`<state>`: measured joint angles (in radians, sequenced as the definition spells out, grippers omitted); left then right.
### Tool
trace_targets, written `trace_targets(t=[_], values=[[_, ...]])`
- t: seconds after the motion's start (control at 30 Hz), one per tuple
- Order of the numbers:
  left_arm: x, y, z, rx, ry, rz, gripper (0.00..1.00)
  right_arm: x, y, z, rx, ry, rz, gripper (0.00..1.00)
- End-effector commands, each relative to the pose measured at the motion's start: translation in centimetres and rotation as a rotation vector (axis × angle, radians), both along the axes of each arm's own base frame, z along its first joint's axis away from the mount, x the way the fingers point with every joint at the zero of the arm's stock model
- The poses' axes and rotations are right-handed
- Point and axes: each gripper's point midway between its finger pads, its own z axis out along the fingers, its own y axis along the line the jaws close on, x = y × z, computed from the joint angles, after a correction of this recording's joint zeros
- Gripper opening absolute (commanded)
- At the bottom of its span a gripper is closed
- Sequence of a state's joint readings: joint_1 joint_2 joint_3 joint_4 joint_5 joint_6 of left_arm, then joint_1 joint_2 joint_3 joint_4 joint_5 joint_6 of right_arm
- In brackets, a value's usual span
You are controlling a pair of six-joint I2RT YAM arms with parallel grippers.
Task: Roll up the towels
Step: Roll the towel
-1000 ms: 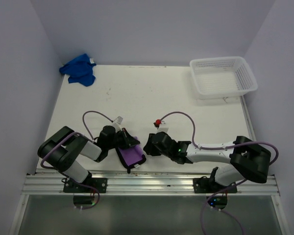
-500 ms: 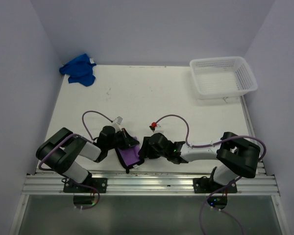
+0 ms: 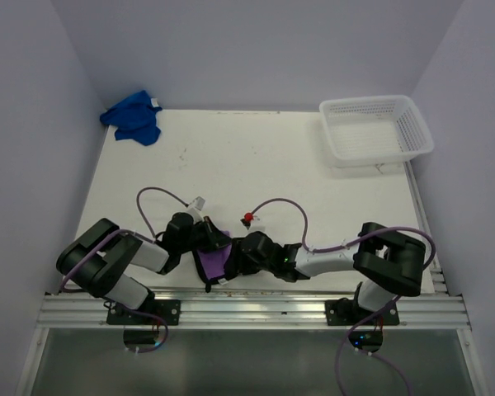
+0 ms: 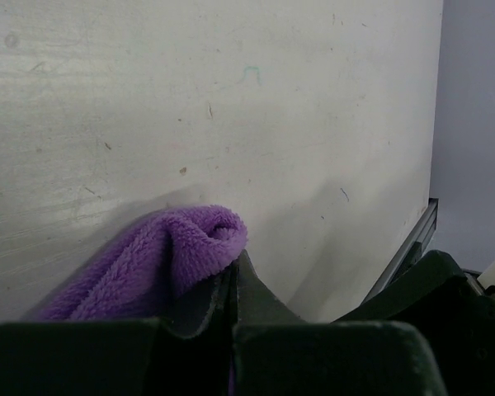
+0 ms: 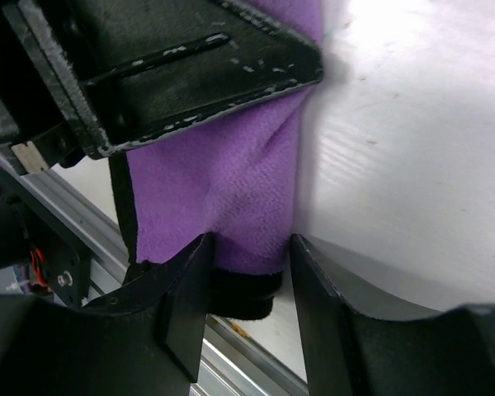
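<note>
The dark purple towel, black-edged, lies partly folded near the table's front edge. My left gripper is shut on its upper fold; in the left wrist view the fluffy purple towel bulges out beside the closed left gripper. My right gripper has come in from the right. In the right wrist view the right gripper is open and its fingers straddle the lower corner of the purple towel. The left arm's black finger lies across the cloth above. The blue towel sits crumpled in the far left corner.
A white mesh basket stands at the far right corner. The aluminium rail runs along the front edge just below the purple towel. Purple cables loop over both arms.
The right arm has swung left across the table until its gripper reached the purple towel's right side, its fingers opening wider. The left gripper has stayed shut on the towel.
</note>
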<state>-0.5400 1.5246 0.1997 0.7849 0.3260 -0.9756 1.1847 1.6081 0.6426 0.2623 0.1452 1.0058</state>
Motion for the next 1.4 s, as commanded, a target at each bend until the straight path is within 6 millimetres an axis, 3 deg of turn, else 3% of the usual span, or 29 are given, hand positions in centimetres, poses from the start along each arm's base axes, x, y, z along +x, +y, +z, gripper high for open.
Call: trace_targets(t=[0.0,0.27,0.53,0.6,0.87,1.37], values=[[-1.0,2.4,-3.1,0.141,0.045,0.036,0.0,-1.7,0.0,-2.0,-0.075,0.037,0.026,0.45],[-1.1,2.5,-3.0,0.151,0.043,0.039,0.0,-2.4,-1.9,-3.8,-0.203,0.036,0.008,0.28],[0.3,2.4,-1.5,0.162,0.021,0.043,0.0,-1.7,-3.6,-2.6,-0.314,-0.05,0.014,0.0],[1.2,2.5,-0.4,0.16,-0.01,0.051,0.0,-1.7,-3.7,-2.3,-0.362,-0.079,0.038,0.0],[4.6,2.4,4.4,0.161,-0.091,0.071,0.2,-1.0,-4.6,-1.5,-0.505,-0.201,0.057,0.0],[4.2,0.8,8.9,0.104,-0.097,-0.017,0.41,-0.5,-4.1,0.1,-0.719,-0.431,0.105,0.0]])
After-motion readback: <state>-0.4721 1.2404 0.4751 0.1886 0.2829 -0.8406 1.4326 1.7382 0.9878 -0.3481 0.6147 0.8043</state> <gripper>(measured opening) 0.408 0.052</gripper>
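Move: The right hand's open fingers already straddle the near end of the purple towel's roll, which lies about 1 cm back, 1 cm to the left and 1 cm below. The towel's flat part centres some 8 cm to the left and 3 cm ahead, and the table's near edge runs about 6 cm straight back. The left hand still pinches the roll's far end between its fingertips; the near end lies roughly 9 cm back and 3 cm to the right of it. The right hand eases slightly back, left and down and shuts its fingers on the near end of the towel's roll, then, keeping the pinch low over the table, draws about 3 cm to the right and a little back while the wrist turns some 40 degrees, mostly a counter-clockwise twist, so that the fingers swing from pointing left to pointing more forward. The left hand holds the far end almost still until the right has closed, then opens, lets go and pulls away up about 7 cm and forward about 4 cm, with fingers nearly half open at the end. ##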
